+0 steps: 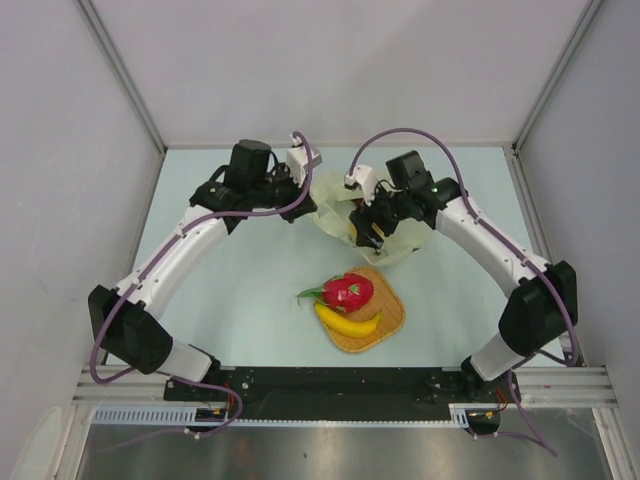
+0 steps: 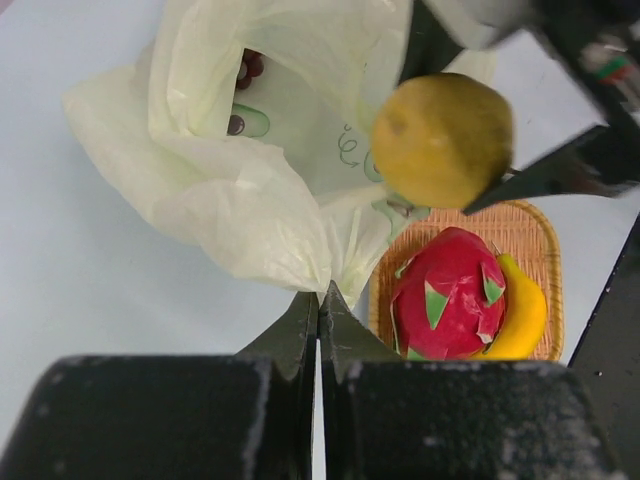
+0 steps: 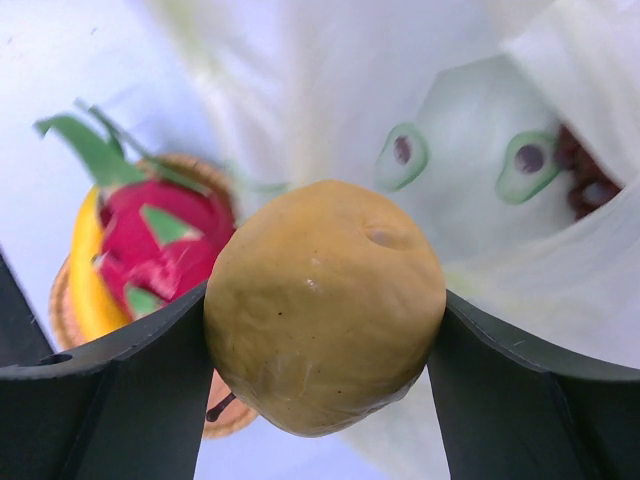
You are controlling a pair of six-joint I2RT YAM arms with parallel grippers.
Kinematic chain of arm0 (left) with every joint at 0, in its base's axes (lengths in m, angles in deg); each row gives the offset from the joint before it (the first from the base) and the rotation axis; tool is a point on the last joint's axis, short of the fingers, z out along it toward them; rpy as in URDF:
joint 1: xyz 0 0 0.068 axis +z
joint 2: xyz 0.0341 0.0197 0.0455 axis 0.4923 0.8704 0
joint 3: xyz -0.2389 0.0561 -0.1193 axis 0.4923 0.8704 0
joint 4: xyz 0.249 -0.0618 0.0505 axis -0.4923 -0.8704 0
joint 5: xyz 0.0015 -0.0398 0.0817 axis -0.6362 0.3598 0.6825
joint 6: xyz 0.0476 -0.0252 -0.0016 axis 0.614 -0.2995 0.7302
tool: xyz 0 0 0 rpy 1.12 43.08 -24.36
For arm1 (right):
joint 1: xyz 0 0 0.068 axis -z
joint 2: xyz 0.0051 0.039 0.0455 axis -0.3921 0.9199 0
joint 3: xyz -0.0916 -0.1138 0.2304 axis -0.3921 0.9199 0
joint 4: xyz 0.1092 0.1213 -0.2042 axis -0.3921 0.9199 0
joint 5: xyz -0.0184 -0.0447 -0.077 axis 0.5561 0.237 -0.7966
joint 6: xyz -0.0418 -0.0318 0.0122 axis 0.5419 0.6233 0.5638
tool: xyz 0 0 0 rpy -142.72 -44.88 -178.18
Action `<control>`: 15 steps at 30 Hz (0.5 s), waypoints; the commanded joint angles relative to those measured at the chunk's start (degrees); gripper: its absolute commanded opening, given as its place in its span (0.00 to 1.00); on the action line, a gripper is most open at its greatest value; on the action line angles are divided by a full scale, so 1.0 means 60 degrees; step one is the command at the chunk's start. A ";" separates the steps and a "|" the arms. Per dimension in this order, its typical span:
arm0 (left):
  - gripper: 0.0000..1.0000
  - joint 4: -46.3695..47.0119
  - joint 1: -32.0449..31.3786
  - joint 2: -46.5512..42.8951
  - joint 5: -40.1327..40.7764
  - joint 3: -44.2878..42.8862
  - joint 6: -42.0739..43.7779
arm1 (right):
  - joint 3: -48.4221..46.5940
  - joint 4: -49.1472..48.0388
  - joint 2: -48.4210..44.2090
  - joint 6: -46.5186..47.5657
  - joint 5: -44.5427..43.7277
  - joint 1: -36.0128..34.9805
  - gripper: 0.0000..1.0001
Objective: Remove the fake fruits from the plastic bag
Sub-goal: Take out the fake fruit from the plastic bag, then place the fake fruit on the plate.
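Note:
My right gripper [image 3: 325,330] is shut on the yellow lemon [image 3: 325,305] and holds it in the air just in front of the plastic bag [image 1: 335,205]. The bag's mouth faces the mat, and the left gripper [image 2: 320,295] is shut on a pinch of its thin film [image 2: 230,200]. Dark red grapes [image 2: 248,68] still lie inside the bag [image 3: 470,230], partly hidden by folds. The red-pink dragon fruit [image 1: 348,291] and the banana [image 1: 348,323] rest on the woven mat [image 1: 385,320].
The square orange woven mat [image 2: 520,225] sits on the pale table between the two arm bases, just below the bag. Grey walls close off the left, right and far sides.

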 commanded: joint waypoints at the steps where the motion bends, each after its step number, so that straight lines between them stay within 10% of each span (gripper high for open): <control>1: 0.00 0.0584 0.0047 -0.0031 -0.0148 0.0332 -0.0737 | 0.0721 0.0755 -0.1335 0.0209 0.0504 -0.0214 0.57; 15: 0.00 0.0775 -0.0494 0.0306 -0.0294 0.0318 -0.1192 | 0.4441 0.1606 -0.4838 0.0840 0.0212 -0.1269 0.56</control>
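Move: The basket that the round yellow fruit in the right hand is headed for lies about 13 cm back from this hand, straight in line sideways, some 18 cm lower. In it, the dragon fruit sits about 9 cm back and 3 cm left of the hand, the banana 16 cm back and 3 cm left. The bag's middle is roughly 10 cm ahead and 3 cm right. From the left hand, the basket lies about 13 cm back, 10 cm right and 25 cm down. The round yellow fruit, still gripped by the right hand, is carried quickly back some 14 cm and a little right, away from the bag towards the basket, nearly level with a slight sink at the end, while the wrist turns about 10 degrees counter-clockwise. The left hand keeps its pinch on the bag's edge, easing down about 2 cm and then slightly right. ##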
